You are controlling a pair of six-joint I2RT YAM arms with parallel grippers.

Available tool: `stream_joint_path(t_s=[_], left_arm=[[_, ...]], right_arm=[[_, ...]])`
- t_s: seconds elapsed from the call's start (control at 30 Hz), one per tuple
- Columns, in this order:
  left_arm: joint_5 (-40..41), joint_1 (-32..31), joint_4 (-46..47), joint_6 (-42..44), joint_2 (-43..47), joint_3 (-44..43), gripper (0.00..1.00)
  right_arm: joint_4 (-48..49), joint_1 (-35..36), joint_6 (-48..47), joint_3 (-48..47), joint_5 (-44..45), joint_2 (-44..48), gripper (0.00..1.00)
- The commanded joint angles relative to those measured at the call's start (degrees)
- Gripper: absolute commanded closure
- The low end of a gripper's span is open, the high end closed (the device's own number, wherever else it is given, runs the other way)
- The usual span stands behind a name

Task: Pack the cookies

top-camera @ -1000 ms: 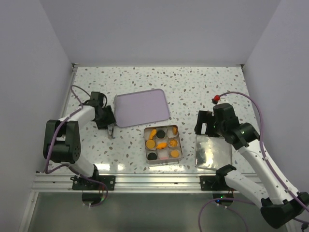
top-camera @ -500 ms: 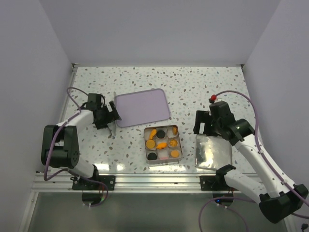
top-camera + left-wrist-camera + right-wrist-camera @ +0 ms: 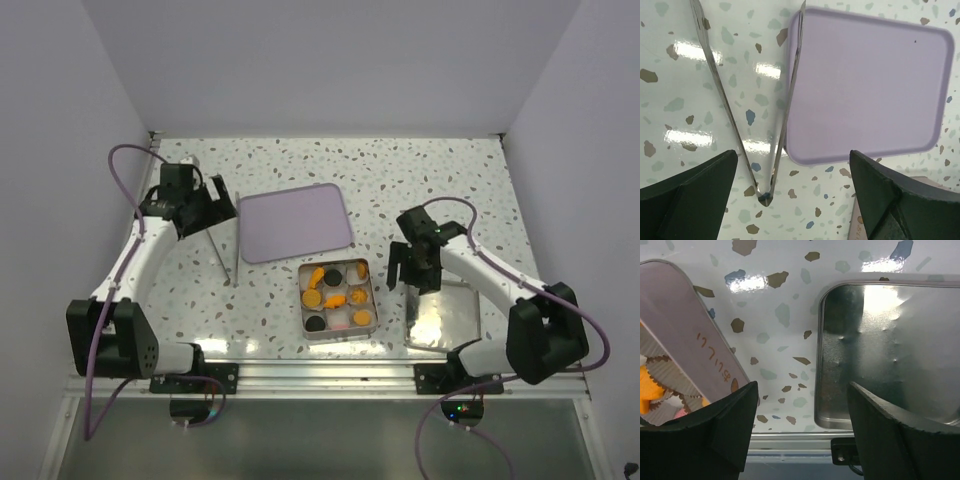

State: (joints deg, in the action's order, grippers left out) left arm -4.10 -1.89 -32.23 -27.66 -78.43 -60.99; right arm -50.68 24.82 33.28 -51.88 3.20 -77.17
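The cookies [image 3: 331, 290], orange and dark discs in white paper cups, fill a square tin [image 3: 302, 312] at the table's middle front. One orange cookie [image 3: 647, 384] shows at the left edge of the right wrist view, inside the tin's pink wall [image 3: 690, 335]. My right gripper [image 3: 410, 272] [image 3: 802, 432] hangs open between the tin and the upturned silver lid [image 3: 445, 318] [image 3: 890, 355], holding nothing. My left gripper [image 3: 212, 205] [image 3: 792, 200] is open above the metal tongs [image 3: 226, 245] [image 3: 762, 197], which lie on the table.
A lavender tray [image 3: 293, 222] [image 3: 865, 85] lies behind the tin, right beside the tongs. The table's front rail [image 3: 790, 445] runs just below the silver lid. White walls close in the left, back and right sides.
My left gripper opened, let go of the tongs and rose toward the back left; the tongs now lie on the table. My right gripper swung left and nearer, to the lid's left edge.
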Motion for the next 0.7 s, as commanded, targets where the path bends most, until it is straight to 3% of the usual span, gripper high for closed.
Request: stream_joint_path(t_s=[0.0,0.13,0.33,0.47,0.5,0.57,0.67], left_arm=[[1.6,0.5,-5.6,3.1,3.3,-3.3,0.0],[0.8,0.5,-7.3,3.5,5.3,-4.1,0.0],[1.2,0.5,-8.7,5.1,5.9,-4.0,0.0],[1.2,0.5,-9.3,5.4,6.2,-4.6,0.0],[1.1,0.5,-9.3,5.3,6.2,-4.8,0.0],[0.8,0.5,-9.4,5.2,6.1,-6.0,0.0],[0.2,0.5,-9.9,5.0,6.0,-8.3,0.0]], right_arm=[[2.9,0.3,3.5,0.9,0.0,-2.9,0.26],[4.5,0.3,5.4,2.7,0.3,-7.4,0.46],[7.8,0.3,7.1,5.6,0.0,-13.2,0.65],[7.2,0.3,7.1,4.7,1.1,-12.9,0.81],[6.6,0.3,6.9,4.2,1.5,-12.6,0.91],[5.0,0.3,6.6,2.2,3.0,-11.3,0.99],[0.9,0.4,5.0,-3.0,5.3,-9.9,1.0]])
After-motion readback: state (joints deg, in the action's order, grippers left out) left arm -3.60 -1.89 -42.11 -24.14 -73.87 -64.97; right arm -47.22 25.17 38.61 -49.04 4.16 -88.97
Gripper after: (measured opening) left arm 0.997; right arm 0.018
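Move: From the right gripper, the lid's middle lies about 8 cm right, 5 cm back and 6 cm down; the lid's left wall is almost beneath the open fingers. The cookie box is some 15 cm to the gripper's left, 2 cm back and 5 cm lower, and the purple tray about 23 cm left, 14 cm ahead, also down on the table. From the left gripper, the lid is roughly 48 cm right, 19 cm back and 13 cm below. Lower the right gripper about 6 cm onto the lid's left rim, easing back some 2 cm and tipping the fingers about 10 degrees until they point nearly straight down. Shut them fully on the way down and at the bottom, pinching the rim's thin wall. Meanwhile raise the empty, open left gripper and draw it back about 3 cm, clear of the tongs. ##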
